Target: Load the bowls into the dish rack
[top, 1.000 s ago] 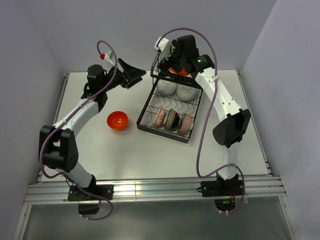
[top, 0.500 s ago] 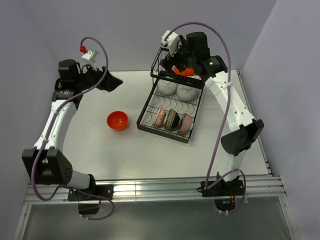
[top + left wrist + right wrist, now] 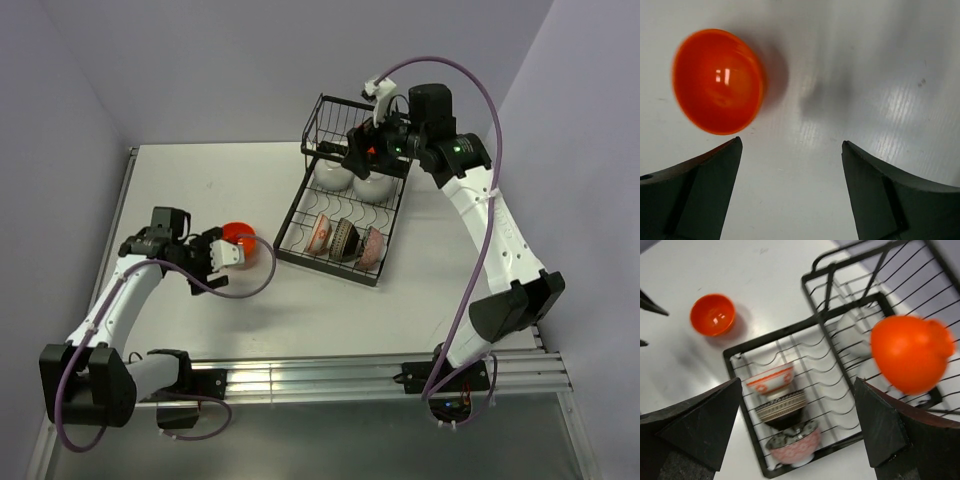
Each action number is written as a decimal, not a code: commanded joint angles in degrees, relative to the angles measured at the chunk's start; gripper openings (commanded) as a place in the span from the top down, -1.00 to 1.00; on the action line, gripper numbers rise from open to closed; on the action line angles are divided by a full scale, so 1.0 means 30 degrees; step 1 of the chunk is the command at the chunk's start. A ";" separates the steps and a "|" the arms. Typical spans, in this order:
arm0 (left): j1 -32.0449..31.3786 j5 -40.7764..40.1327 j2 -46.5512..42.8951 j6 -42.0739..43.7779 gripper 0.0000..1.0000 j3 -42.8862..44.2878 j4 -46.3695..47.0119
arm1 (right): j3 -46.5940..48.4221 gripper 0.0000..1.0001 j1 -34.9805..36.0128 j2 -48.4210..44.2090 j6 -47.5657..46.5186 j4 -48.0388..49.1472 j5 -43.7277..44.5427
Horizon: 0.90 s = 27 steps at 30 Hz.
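Observation:
A glossy orange bowl (image 3: 240, 238) (image 3: 717, 80) sits upright on the white table, left of the dish rack (image 3: 290, 215) (image 3: 774, 335). My left gripper (image 3: 215, 252) (image 3: 791, 142) hangs open just short of it; the bowl lies ahead of the left finger, outside the jaws. A second orange bowl (image 3: 910, 352) lies upside down on the rack's raised basket. My right gripper (image 3: 358, 150) (image 3: 798, 382) is open and empty above the rack. On edge in the flat tray stand an orange-and-white bowl (image 3: 770, 380), a brown dark-rimmed one (image 3: 782, 407) and a pink-patterned one (image 3: 792, 442). Two white bowls (image 3: 333, 175) sit under the basket.
The rack stands at the back centre-right of the table (image 3: 200, 180). Walls close off the table at the back and on both sides. The right arm's cable (image 3: 470, 280) loops over the table's right part.
My left arm has swung down from the back left corner to the orange bowl on the table. My right gripper has shifted but is still above the basket, where the other orange bowl stays.

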 commanded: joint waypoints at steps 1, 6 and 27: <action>-0.0544 -0.1630 -0.0556 0.3270 -0.72 -0.0850 0.1336 | -0.1662 -1.00 -0.0108 -0.1422 0.2148 0.0793 -0.1528; -0.0604 -0.0841 0.1170 0.3824 -0.68 -0.0149 0.2245 | -0.3244 -1.00 -0.0138 -0.2099 0.3086 0.1467 -0.1967; -0.2009 -0.2712 0.7735 0.5846 0.42 0.1756 0.2660 | -0.2926 -1.00 -0.2627 -0.2217 0.3528 0.1087 -0.3578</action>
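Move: Out ahead of the left hand, the last orange bowl on the table has its middle about 9 cm forward, 3 cm right and 11 cm down. The dish rack's near left corner is some 7 cm ahead and 12 cm right of that hand, with the red-patterned bowl inside about 10 cm ahead and 21 cm right. From the right hand, the orange bowl lies roughly 28 cm left, 5 cm back and 35 cm below. Sinking about 8 cm and reaching some 5 cm forward, the left hand comes down to the orange bowl's near rim, turning about 15 degrees clockwise. Its wide-open fingers close by more than half, one inside the rim and one outside; a pinch can't be made out. The empty right hand, still open, draws down and back some 4 cm by the upper tier, then slides about 3 cm right. ##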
